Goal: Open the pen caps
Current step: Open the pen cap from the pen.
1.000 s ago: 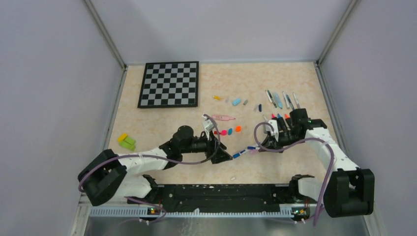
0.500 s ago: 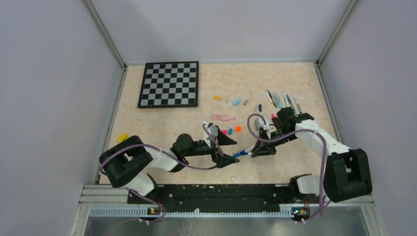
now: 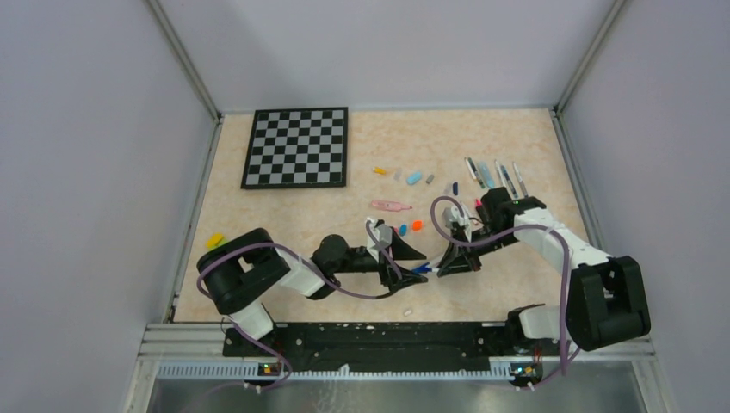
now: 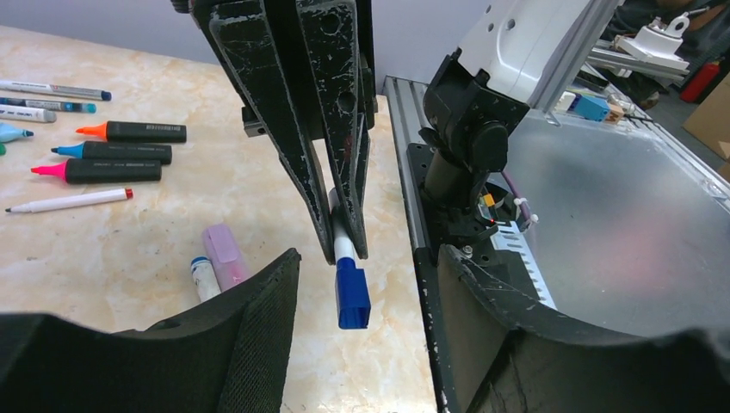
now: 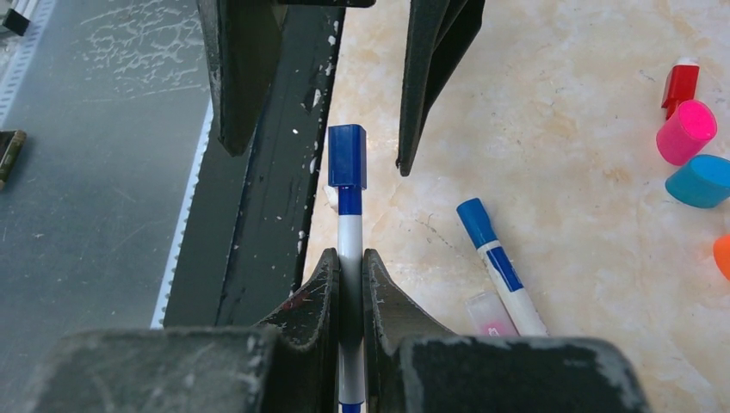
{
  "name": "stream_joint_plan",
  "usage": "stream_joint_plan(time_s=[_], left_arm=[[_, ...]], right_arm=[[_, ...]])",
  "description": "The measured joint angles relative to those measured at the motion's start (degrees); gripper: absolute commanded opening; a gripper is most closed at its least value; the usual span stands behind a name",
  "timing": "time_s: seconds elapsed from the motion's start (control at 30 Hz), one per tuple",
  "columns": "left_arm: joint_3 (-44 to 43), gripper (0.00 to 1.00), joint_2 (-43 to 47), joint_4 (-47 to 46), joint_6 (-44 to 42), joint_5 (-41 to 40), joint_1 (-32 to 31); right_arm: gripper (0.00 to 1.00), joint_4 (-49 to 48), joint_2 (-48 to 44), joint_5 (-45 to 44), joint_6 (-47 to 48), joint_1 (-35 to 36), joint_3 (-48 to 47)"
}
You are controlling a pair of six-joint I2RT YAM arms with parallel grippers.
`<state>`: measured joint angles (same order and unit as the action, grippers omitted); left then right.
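Observation:
My right gripper (image 5: 349, 255) is shut on a thin white pen (image 5: 349, 232), held level just above the table near its front edge. The pen's dark blue cap (image 5: 347, 157) is still on and points at my left gripper (image 4: 368, 255). The left gripper is open, and the blue cap (image 4: 353, 293) hangs between its fingers without touching either pad. From above, both grippers meet at the blue cap (image 3: 420, 268), left gripper (image 3: 406, 263) and right gripper (image 3: 448, 262). Loose red (image 5: 680, 84), pink (image 5: 686, 131) and light blue caps (image 5: 699, 181) lie nearby.
A second blue-capped pen (image 5: 498, 261) and a lilac piece (image 4: 224, 253) lie on the table under the grippers. Black markers (image 4: 120, 155) and thin pens (image 3: 495, 176) lie at the right rear. The chessboard (image 3: 297, 146) is at the back left. The metal front rail (image 4: 411, 215) runs close by.
The left arm has swung right and its open jaws now straddle the blue cap, narrower than before. The right gripper has carried the pen left and toward the front.

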<state>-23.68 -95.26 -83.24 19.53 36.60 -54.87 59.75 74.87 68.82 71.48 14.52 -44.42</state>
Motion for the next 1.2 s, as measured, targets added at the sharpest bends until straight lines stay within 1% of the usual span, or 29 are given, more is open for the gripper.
stream_joint_plan(time_s=[0.17, 0.27, 0.37, 0.47, 0.57, 0.6, 0.77, 0.87, 1.0, 1.1, 1.2], left_arm=[[-0.68, 0.57, 0.0, 1.9, -2.01, -0.22, -0.72], [-1.22, 0.54, 0.0, 5.31, -3.87, -0.66, -1.2], [-2.16, 0.47, 0.0, 8.31, -5.2, -1.33, -1.68], [-2.64, 0.28, 0.0, 10.08, -6.19, -1.88, -1.92], [-2.69, 0.04, 0.0, 11.39, -6.64, -2.21, -1.99], [-2.73, 0.0, 0.02, 11.67, -7.08, -2.49, -2.03], [-3.02, 0.0, 0.92, 13.88, -7.69, -3.91, -2.14], [-2.19, 0.0, 3.45, 15.65, -8.24, -6.8, -2.43], [1.29, 0.0, 10.05, 16.76, -9.07, -10.97, -2.56], [5.57, 0.0, 17.55, 17.97, -9.35, -14.97, -0.83], [7.02, 0.0, 24.22, 20.02, -9.55, -18.36, 1.01]], right_arm=[[0.0, -0.17, 0.22, 0.24, -1.05, 0.0, -0.02], [0.0, -0.17, 0.24, 0.28, -1.27, 0.0, -0.02], [0.0, -0.2, 0.24, 0.28, -1.51, 0.0, -0.02], [0.0, -0.2, 0.24, 0.28, -1.66, 0.0, -0.02], [0.0, -0.2, 0.24, 0.28, -1.68, 0.0, -0.02], [0.0, -0.15, 0.26, 0.13, -1.88, 0.0, -0.02], [0.0, -0.66, 0.31, -0.81, -2.34, 0.0, -0.39], [0.0, -0.76, 0.44, -0.28, -2.56, 0.02, -1.01], [0.0, -1.84, 1.25, 1.92, -2.6, 1.57, -3.08], [0.0, -1.42, 1.51, -0.98, -2.82, 0.83, -3.3], [0.0, -1.44, 1.84, -3.21, -3.28, 0.68, -3.26]])
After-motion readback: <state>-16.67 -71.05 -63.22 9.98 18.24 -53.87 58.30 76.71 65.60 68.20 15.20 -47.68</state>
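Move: The held pen's blue cap lies about 2 cm right of the left hand point and 3 cm below, level with it fore and aft, between the open fingertips. A second blue-capped marker lies on the table some 5 cm ahead, 4 cm right and 12 cm down; the purple highlighter is around 6 cm ahead, 9 cm right at that height. From the right hand, still gripping the pen, the cap is roughly 5 cm left, 1 cm back and 2 cm lower. Sink the left gripper about 3 cm, easing slightly right and tipping its fingers a little down around the blue cap, then shut them on it. Keep the right grip on the barrel, and pull the cap left and up off the pen some 6 cm each way, also swinging forward and turning counter-clockwise about 20 degrees; the right hand is drawn briefly left and up, then settles back. ##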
